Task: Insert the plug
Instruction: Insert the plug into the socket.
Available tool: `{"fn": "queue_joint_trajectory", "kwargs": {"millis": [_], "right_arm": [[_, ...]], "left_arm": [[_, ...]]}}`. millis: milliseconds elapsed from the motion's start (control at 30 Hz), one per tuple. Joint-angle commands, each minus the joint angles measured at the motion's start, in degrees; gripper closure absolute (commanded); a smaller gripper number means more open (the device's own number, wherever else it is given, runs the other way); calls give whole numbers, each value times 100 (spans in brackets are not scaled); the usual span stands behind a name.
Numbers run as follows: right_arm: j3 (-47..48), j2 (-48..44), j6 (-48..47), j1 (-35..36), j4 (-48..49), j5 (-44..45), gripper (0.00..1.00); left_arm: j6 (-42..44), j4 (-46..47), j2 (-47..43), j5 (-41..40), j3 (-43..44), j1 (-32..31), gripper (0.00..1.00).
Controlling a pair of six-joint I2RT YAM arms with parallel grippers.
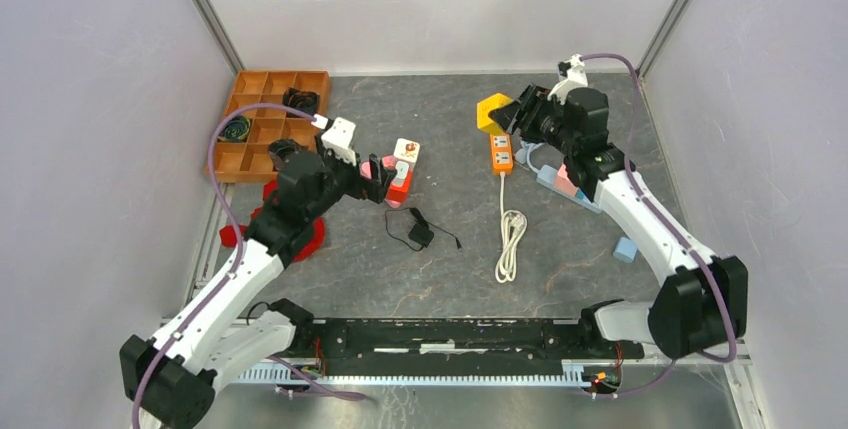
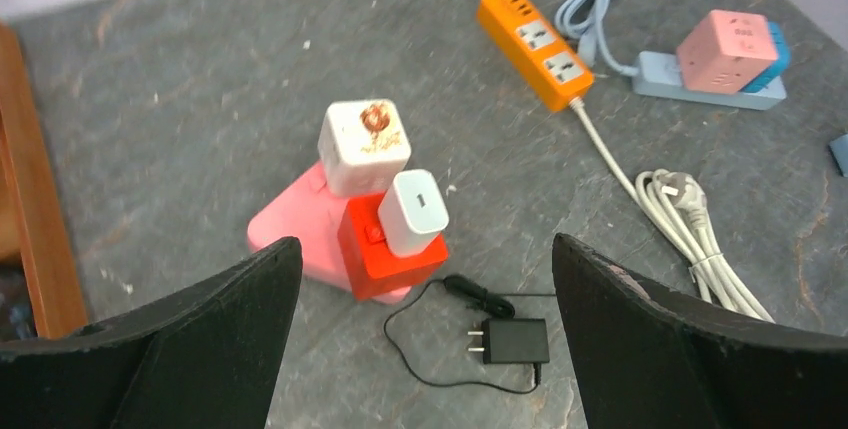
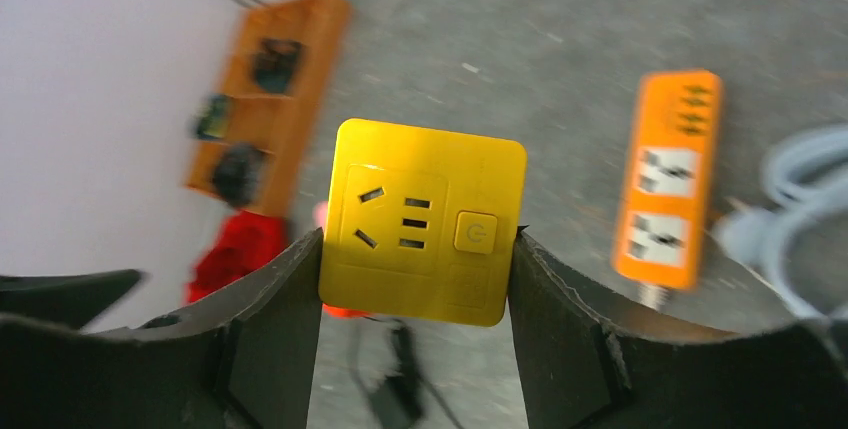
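Note:
The plug, a black adapter [image 2: 515, 340] with two prongs and a thin cord, lies flat on the grey table [image 1: 420, 234]. My left gripper [image 2: 425, 244] hangs open above it with nothing between its fingers, close to a red socket cube [image 2: 385, 264]. In the top view the left gripper [image 1: 375, 179] sits just left of that cube. At the back, my right gripper [image 3: 415, 239] is shut on a yellow socket cube [image 3: 422, 221] and holds it off the table [image 1: 492, 112], with the socket face towards the wrist camera.
A white charger sits in the red cube, and a white cube on a flat pink block [image 2: 295, 229]. An orange power strip [image 1: 501, 152] with a coiled white cable [image 1: 510, 244] lies mid-table. A blue strip carrying a pink cube [image 2: 725, 49] is at the right, and a wooden tray [image 1: 262, 119] at the back left.

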Motion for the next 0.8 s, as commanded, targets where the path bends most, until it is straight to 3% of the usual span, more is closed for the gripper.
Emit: {"fn": "queue_joint_trajectory", "kwargs": {"millis": [0, 133, 267, 767], "right_arm": [[454, 396, -1268, 1, -1183, 1199, 57], [692, 768, -1750, 15, -1645, 1827, 59], [759, 998, -2023, 35, -1669, 2179, 60], [1420, 2128, -2602, 85, -1819, 1430, 59]], "left_arm": [[-956, -762, 417, 333, 515, 380, 0], [-1337, -1308, 1075, 309, 896, 639, 0], [-1080, -1162, 1197, 241, 637, 658, 0], [-749, -1127, 727, -238, 239, 658, 0]]}}
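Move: The sockets of the orange power strip, where the yellow plug held by the right hand is headed, lie about 9 cm ahead of that hand, 3 cm to its right and some 27 cm below. The pale blue cable coil is about 12 cm ahead and 14 cm right, the pink block on the blue strip about level ahead and 18 cm right, both similarly low. From the left hand the sockets are roughly 19 cm ahead, 26 cm right and 24 cm below. The yellow plug, still held between the right fingers, is brought down some 15 cm towards the orange strip, quickly and drifting right at first, then slower and edging forward. The wrist rolls and tips so the fingers swing from nearly level to about 40 degrees down. The empty left hand sinks about 7 cm, tips down and stays open. ##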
